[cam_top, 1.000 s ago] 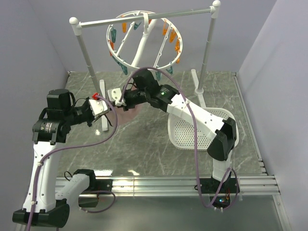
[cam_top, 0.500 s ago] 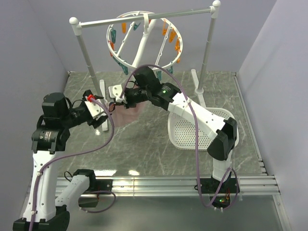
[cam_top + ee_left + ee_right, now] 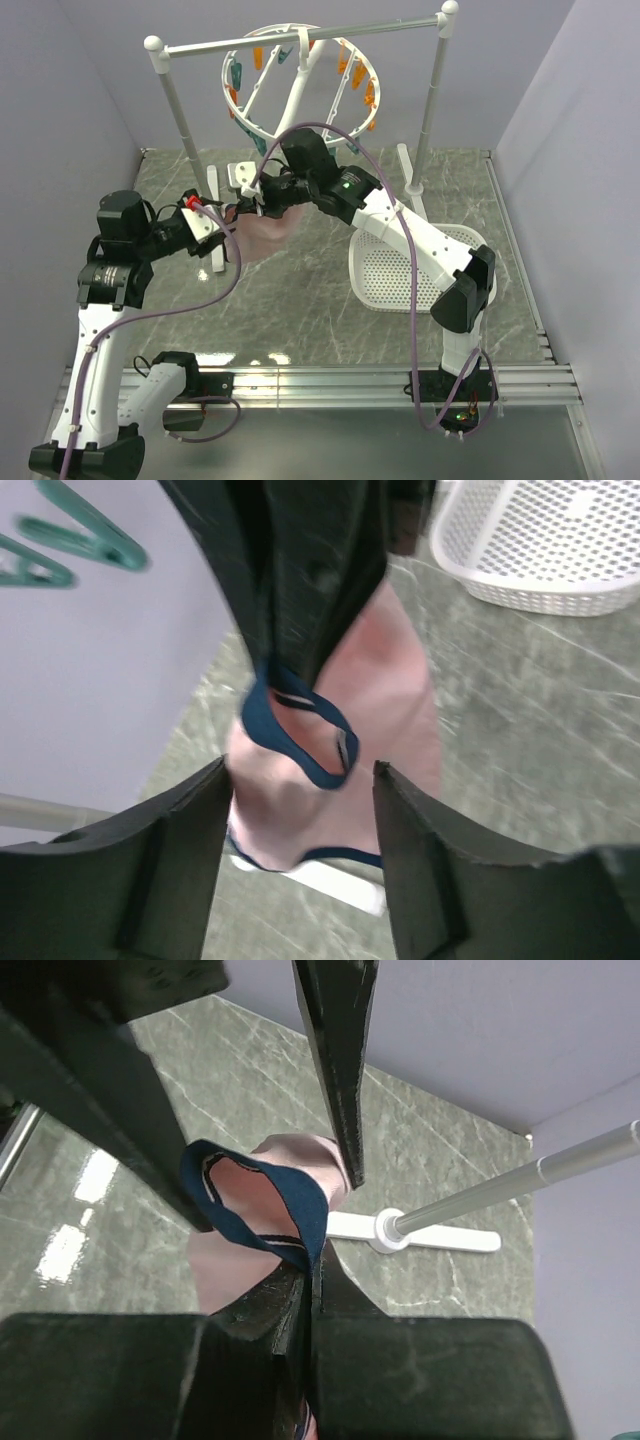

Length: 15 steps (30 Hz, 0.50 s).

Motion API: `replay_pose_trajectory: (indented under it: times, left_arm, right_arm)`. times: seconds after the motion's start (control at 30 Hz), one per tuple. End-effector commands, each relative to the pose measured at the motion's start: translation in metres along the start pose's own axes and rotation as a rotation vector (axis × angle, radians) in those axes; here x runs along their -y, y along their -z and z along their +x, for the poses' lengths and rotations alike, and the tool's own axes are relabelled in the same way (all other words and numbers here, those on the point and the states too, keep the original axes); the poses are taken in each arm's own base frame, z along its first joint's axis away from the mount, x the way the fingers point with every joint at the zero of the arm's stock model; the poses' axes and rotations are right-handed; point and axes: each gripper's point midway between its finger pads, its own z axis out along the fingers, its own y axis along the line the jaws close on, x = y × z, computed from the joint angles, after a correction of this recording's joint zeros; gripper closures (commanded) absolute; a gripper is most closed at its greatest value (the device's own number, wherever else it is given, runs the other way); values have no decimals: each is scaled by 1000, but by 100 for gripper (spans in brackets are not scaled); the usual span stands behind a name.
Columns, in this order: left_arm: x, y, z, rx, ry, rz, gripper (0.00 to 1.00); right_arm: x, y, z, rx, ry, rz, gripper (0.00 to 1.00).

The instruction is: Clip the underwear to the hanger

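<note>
The pale pink underwear (image 3: 262,236) with navy edging hangs in the air from my right gripper (image 3: 264,203), which is shut on its navy band (image 3: 300,1222). In the right wrist view my right gripper (image 3: 317,1265) pinches that band. My left gripper (image 3: 231,213) is open, and in the left wrist view (image 3: 300,772) its fingers (image 3: 185,855) stand on either side of the hanging fabric (image 3: 385,695), apart from it. The hanger (image 3: 300,86), a white ring with orange and teal clips, hangs on the rail above and behind both grippers. Two teal clips (image 3: 88,538) show blurred in the left wrist view.
The white rail stand (image 3: 176,110) has poles left and right, and its left foot (image 3: 214,225) lies just below the grippers. Its pole and foot (image 3: 430,1230) show in the right wrist view. A white perforated basket (image 3: 400,270) sits at the right (image 3: 560,540).
My right gripper has lifted the underwear slightly up and back toward the hanger. My left gripper has swung in from the left, so its open fingers now flank the fabric.
</note>
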Motion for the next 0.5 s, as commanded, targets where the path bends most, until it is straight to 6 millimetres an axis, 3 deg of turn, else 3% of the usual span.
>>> replay_pose_trajectory:
  times: [0.0,0.2,0.3,0.4,0.43,0.47]
  left_arm:
    - [-14,2,-24,83,-58,-50,40]
    - [-9,1,-28,104,-61,-26,43]
    - [-12,1,-29,104,-47,-27,56]
    - [-12,0,-28,99,-39,-22,75]
    - [-12,0,-28,96,-41,-22,88]
    - [-12,0,-29,96,-41,-16,92]
  right_arm:
    - [5,5,-12,26,-21,5,100]
    - [2,6,-10,21,-47,-5,100]
    - [0,7,-10,22,-55,-12,100]
    - [1,11,-10,28,-70,-9,100]
    - [2,11,-9,28,-73,-7,100]
    - [2,13,-9,26,-77,-7,100]
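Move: The underwear's navy waistband, pinched at its edge by the right fingers, sits between the open left fingertips, about 1 cm ahead, 1 cm right and 1 cm above the left hand point. From the right hand this loop is roughly 2 cm to the left, level with it. The right fingertips lie about 2 cm ahead and 3 cm right of the left hand; the hanger's near rim is some 12 cm ahead, 6 cm right and 8 cm higher. The left hand rises some 2 cm and pinches the navy waistband just beyond the right hand's continuing grip. ##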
